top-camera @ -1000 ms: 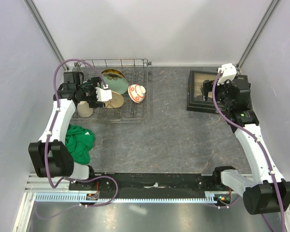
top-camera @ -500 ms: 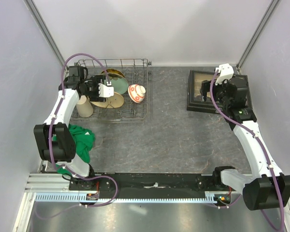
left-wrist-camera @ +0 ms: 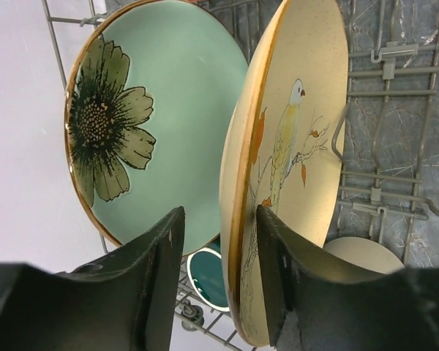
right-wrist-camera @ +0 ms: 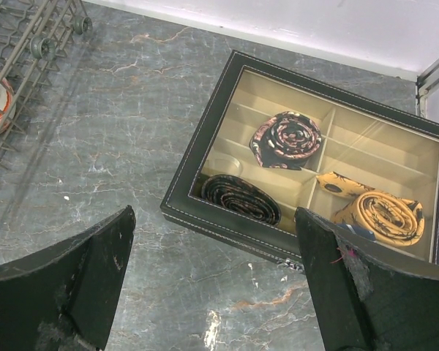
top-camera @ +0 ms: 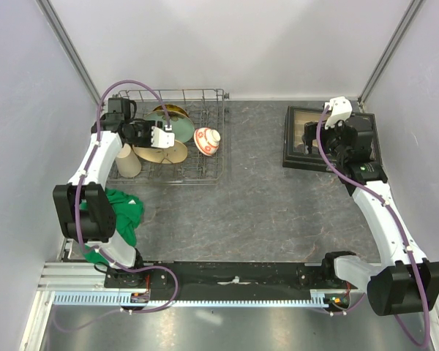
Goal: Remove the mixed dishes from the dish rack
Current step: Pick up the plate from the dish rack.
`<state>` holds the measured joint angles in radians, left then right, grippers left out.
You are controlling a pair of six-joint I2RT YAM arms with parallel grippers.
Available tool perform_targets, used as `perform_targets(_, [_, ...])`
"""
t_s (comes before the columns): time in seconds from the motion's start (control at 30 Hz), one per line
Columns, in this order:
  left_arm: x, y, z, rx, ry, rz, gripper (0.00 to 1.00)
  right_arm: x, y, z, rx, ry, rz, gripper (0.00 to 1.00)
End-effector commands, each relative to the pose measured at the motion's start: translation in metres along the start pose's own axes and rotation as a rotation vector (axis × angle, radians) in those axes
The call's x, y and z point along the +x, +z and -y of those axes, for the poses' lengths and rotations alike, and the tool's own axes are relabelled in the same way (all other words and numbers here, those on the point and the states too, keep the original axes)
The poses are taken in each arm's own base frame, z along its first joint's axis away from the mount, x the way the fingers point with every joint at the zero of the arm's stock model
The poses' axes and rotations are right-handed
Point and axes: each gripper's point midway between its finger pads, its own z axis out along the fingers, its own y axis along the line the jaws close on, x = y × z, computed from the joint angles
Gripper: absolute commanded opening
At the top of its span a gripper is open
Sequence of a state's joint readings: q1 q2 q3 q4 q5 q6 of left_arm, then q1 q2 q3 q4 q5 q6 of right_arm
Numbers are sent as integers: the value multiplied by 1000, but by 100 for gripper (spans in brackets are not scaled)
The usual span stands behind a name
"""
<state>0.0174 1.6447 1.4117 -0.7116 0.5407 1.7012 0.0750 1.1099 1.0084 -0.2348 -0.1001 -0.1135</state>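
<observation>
The grey wire dish rack (top-camera: 205, 172) stands at the back left. It holds the pale green plate (top-camera: 181, 130), the cream bird plate (top-camera: 164, 152), the yellow-gold dish (top-camera: 170, 110), the beige cup (top-camera: 129, 162) and the red-and-white bowl (top-camera: 207, 140). My left gripper (top-camera: 161, 135) is open inside the rack. In the left wrist view its jaws straddle the rim of the cream bird plate (left-wrist-camera: 300, 131). One finger lies against the bird face, and a gap shows on the other side. The pale green plate (left-wrist-camera: 161, 110) stands behind and the dark green mug (left-wrist-camera: 208, 278) below. My right gripper (top-camera: 314, 139) is open and empty.
A dark-framed box (top-camera: 300, 146) with rolled ties stands at the back right, just beyond my right gripper (right-wrist-camera: 214, 219). A green cloth (top-camera: 121, 212) lies in front of the rack beside the left arm. The rack's corner (right-wrist-camera: 29, 36) shows at the right wrist view's upper left.
My left gripper has moved back and up within the rack and now straddles the cream plate's rim. The right arm has hardly moved.
</observation>
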Motion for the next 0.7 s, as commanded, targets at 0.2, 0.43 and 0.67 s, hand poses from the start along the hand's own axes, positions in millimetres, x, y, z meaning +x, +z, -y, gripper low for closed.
perform_targets(0.2, [5,3,6,48,11,-30,39,-16,-1,3,9,-23,45,98])
perform_targets(0.43, [-8,5,8,59,29,-18,9,-16,-1,3,12,-26,45,98])
perform_targets(0.67, [-16,2,7,55,39,-15,1,-15,-1,4,16,-24,43,98])
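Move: Just below and to the right of the left hand stands the bird plate in the rack, its rim already between the open fingers; its middle is about 7 cm right, 1 cm back and 7 cm down. The green plate stands some 7 cm beyond and 5 cm right of it; the pale cup is 5 cm left and 6 cm back of the hand, the red-patterned bowl 24 cm right and 1 cm ahead. From the right hand the bird plate lies roughly 60 cm left, 5 cm ahead. Sinking about 1.5 cm over the rim of the bird plate, the left hand closes its half-open fingers, one on the far side and one on the near side, until they pinch the upper left part of the rim. As they shut, the hand eases about 1 cm back towards the base and tips down some 5 degrees. ##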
